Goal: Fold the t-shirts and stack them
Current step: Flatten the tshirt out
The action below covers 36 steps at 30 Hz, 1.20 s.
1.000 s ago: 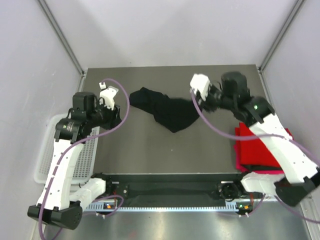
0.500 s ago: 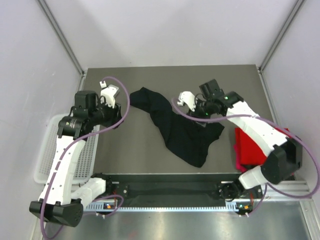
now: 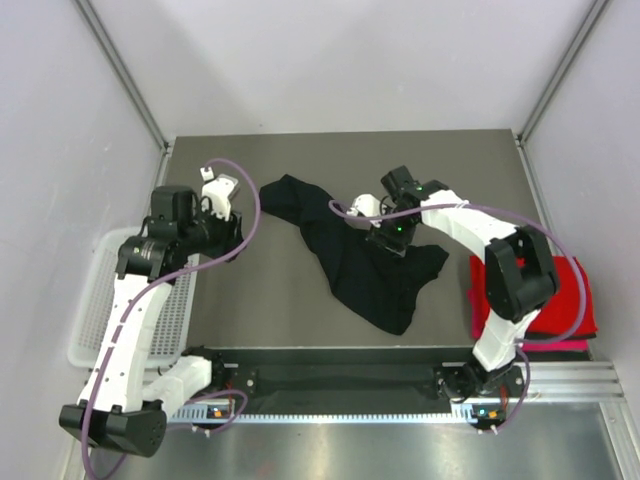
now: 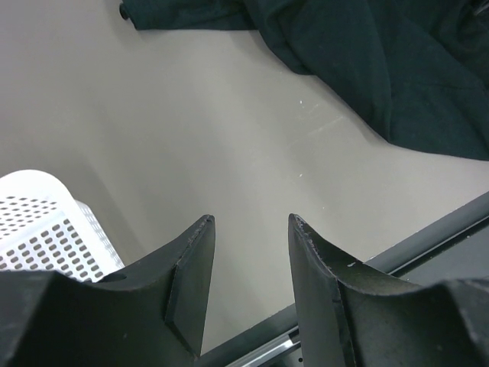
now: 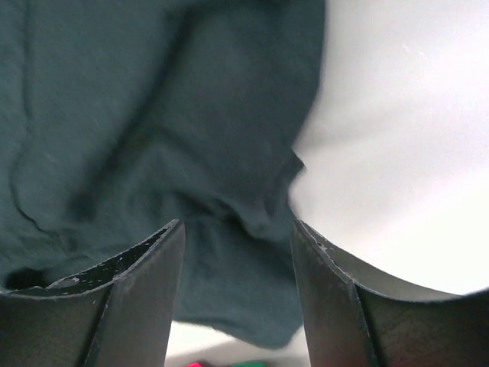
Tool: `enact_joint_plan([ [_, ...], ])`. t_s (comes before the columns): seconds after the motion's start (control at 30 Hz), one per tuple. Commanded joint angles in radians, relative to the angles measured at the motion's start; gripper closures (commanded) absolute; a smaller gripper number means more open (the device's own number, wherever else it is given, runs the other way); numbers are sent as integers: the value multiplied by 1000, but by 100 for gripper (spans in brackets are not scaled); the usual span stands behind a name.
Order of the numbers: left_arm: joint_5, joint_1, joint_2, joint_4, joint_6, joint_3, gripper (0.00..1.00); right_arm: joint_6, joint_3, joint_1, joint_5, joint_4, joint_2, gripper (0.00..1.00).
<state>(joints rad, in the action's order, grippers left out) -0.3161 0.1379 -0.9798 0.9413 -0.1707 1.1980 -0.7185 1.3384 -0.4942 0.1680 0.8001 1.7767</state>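
Observation:
The black t-shirt (image 3: pixel 365 265) lies crumpled and unfolded across the middle of the table, running from the far left to the near right. My right gripper (image 3: pixel 390 235) hovers low over its middle with the jaws open. In the right wrist view (image 5: pixel 237 222) dark cloth (image 5: pixel 153 115) fills the space under and between the fingers, with nothing pinched. A folded red t-shirt (image 3: pixel 545 290) lies at the right edge, with a magenta one (image 3: pixel 530 345) showing under it. My left gripper (image 3: pixel 232 215) is open and empty above bare table (image 4: pixel 250 218), left of the shirt (image 4: pixel 397 69).
A white mesh basket (image 3: pixel 95 300) stands off the table's left side; its corner shows in the left wrist view (image 4: pixel 46 229). A black rail (image 3: pixel 340 375) runs along the near edge. Grey walls close in the back and sides.
My right gripper has moved almost straight down onto the shirt. The black shirt has spread out toward the near edge. My left arm has barely moved.

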Motion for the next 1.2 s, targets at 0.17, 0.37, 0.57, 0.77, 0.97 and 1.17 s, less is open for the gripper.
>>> enact_joint_plan([
  [0.17, -12, -6, 13, -64, 7, -29, 51, -163, -154, 45, -71, 68, -270, 41],
  [0.37, -20, -9, 13, -75, 16, -35, 51, -285, -379, 29, -114, -51, -496, 39],
  [0.57, -26, -17, 7, -75, 22, -31, 51, -357, -516, -13, -162, -154, -582, 40],
  [0.77, -31, -31, 7, -75, 28, -35, 51, -374, -553, -38, -162, -211, -547, 39],
  [0.97, -24, -38, 6, -73, 25, -40, 51, -371, -558, -49, -183, -250, -497, 39],
  [1.17, -21, -40, 4, -72, 27, -34, 51, -366, -522, -55, -171, -177, -450, 39],
])
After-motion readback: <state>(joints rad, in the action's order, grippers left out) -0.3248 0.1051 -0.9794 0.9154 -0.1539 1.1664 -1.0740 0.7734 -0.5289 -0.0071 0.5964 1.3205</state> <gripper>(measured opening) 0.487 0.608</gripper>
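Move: The black t-shirt's right-hand flap lies about 9 cm to the right of the right hand, 4 cm back and some 5 cm below it. The shirt's near end is about 16 cm back and 1 cm to the hand's right; the red stack's middle is roughly 29 cm right and 11 cm back. From the raised left hand, the flap is some 37 cm to the right, 5 cm ahead and 23 cm lower. Bring the open right gripper back and to the right, about 7 cm each way, towards the t-shirt's right-hand flap: arc up some 4 cm on the way, then sink to slightly below the starting height. Turn the wrist about 15 degrees counter-clockwise as you go and keep the fingers open, over the cloth. ##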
